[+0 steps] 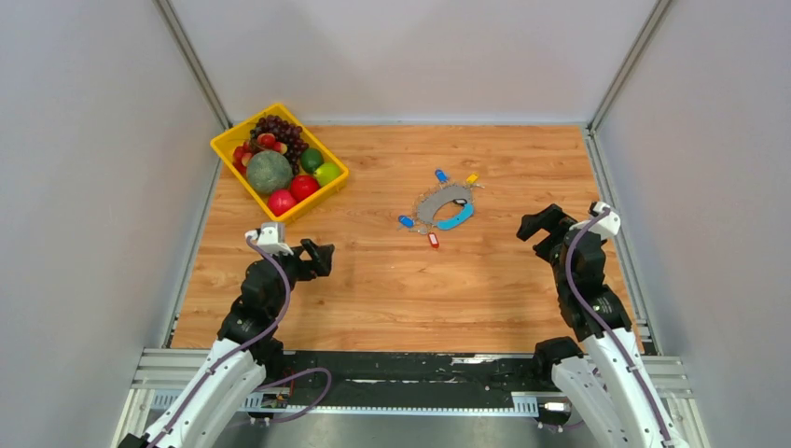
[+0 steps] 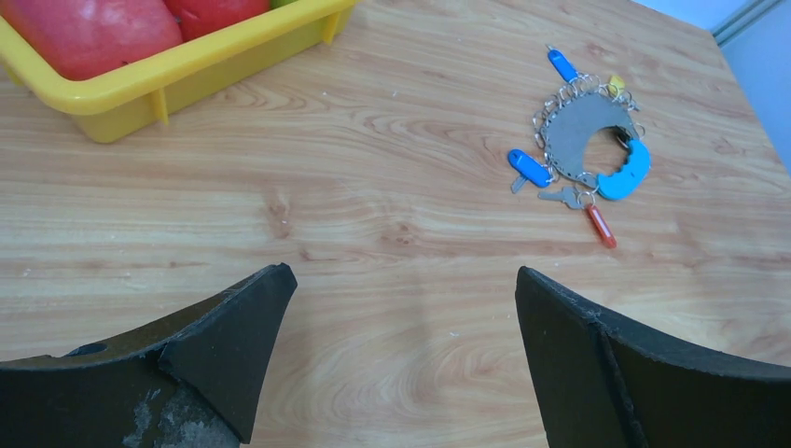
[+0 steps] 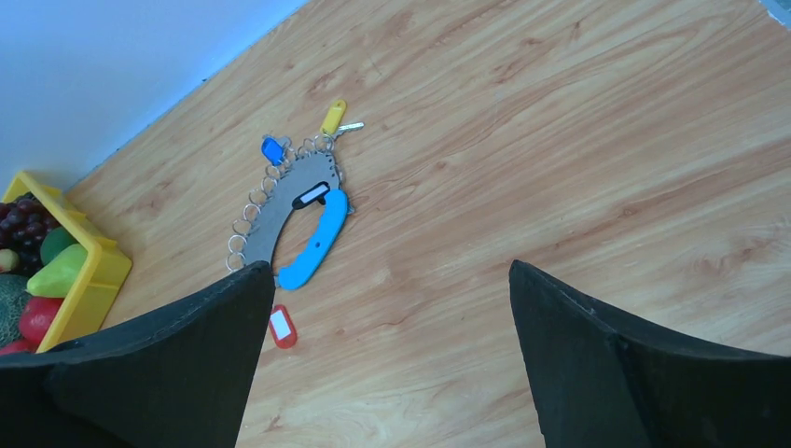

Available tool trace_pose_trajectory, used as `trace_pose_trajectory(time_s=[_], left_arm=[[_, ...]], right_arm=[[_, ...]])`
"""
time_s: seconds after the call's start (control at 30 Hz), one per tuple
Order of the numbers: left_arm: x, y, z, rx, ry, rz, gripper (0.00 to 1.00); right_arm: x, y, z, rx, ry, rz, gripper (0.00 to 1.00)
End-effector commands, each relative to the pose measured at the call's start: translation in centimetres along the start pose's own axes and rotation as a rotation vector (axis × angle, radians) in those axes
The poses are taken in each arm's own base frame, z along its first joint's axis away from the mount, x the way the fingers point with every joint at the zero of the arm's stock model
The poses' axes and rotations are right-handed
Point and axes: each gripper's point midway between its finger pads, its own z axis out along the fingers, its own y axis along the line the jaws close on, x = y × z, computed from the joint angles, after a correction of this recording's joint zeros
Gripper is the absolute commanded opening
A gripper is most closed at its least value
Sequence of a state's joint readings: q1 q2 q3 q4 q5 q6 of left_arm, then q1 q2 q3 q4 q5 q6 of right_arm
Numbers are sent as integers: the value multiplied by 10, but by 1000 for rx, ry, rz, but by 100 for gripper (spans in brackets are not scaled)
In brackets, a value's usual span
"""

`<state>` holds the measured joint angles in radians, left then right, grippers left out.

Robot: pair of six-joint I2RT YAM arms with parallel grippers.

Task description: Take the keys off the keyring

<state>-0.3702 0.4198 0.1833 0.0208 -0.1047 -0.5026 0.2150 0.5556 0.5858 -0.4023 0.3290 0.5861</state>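
The keyring [image 1: 445, 207], a grey arc closed by a bright blue band, lies flat on the wooden table right of centre. Small keys hang on its rim: a blue tag [image 1: 440, 175] and a yellow tag [image 1: 472, 177] at the far side, a blue tag [image 1: 406, 221] and a red tag [image 1: 433, 240] at the near side. The keyring also shows in the left wrist view [image 2: 583, 140] and in the right wrist view [image 3: 280, 201], where a black tag [image 3: 311, 195] lies inside the loop. My left gripper [image 1: 320, 258] is open and empty, well left of the keyring. My right gripper [image 1: 541, 224] is open and empty, to its right.
A yellow tray [image 1: 231, 140] of toy fruit stands at the far left of the table, and its edge shows in the left wrist view [image 2: 187, 75]. Grey walls close in the table on the left, right and far sides.
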Motion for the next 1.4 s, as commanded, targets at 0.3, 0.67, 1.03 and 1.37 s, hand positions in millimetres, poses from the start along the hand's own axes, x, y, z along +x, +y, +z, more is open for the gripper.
trace_pose_trajectory(time_s=[0.3, 0.67, 1.03, 1.37], left_arm=[[-7, 2, 3, -8, -40, 24, 100], [-6, -6, 9, 22, -23, 15, 100], [-5, -36, 47, 53, 128, -112, 100], [-22, -102, 119, 152, 259, -200, 100]], right_arm=[[25, 10, 22, -72, 35, 25, 100], [85, 39, 73, -135, 270, 120, 88], [141, 77, 119, -264, 484, 252, 82], [153, 79, 137, -283, 527, 295, 79]])
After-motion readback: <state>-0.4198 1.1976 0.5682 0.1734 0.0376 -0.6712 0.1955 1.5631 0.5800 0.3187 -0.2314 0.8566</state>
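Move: The keyring, a grey ring with a blue handle, lies about 18 cm ahead of the right hand, 16 cm to its left and 19 cm down. The red tag lies some 8 cm nearer than its middle and 3 cm to its left; the yellow tag 8 cm beyond and 6 cm to its right. From the left hand the keyring is roughly 21 cm ahead, 24 cm right and 13 cm below, with the near blue tag 9 cm left of the ring's middle and 4 cm nearer. The right hand swoops down about 16 cm while swinging left and forward towards the near right side of the keyring, tipping its fingers down, turning counter-clockwise and rolling its left side up some 25 degrees as the wide-open fingers narrow by about a fifth and the hand slows low beside the blue handle. The left hand hardly stirs at first, dips a couple of centimetres, then speeds off to the right and forward towards the keyring, open and tilting its fingers down, to end about 10 cm from where it began. ##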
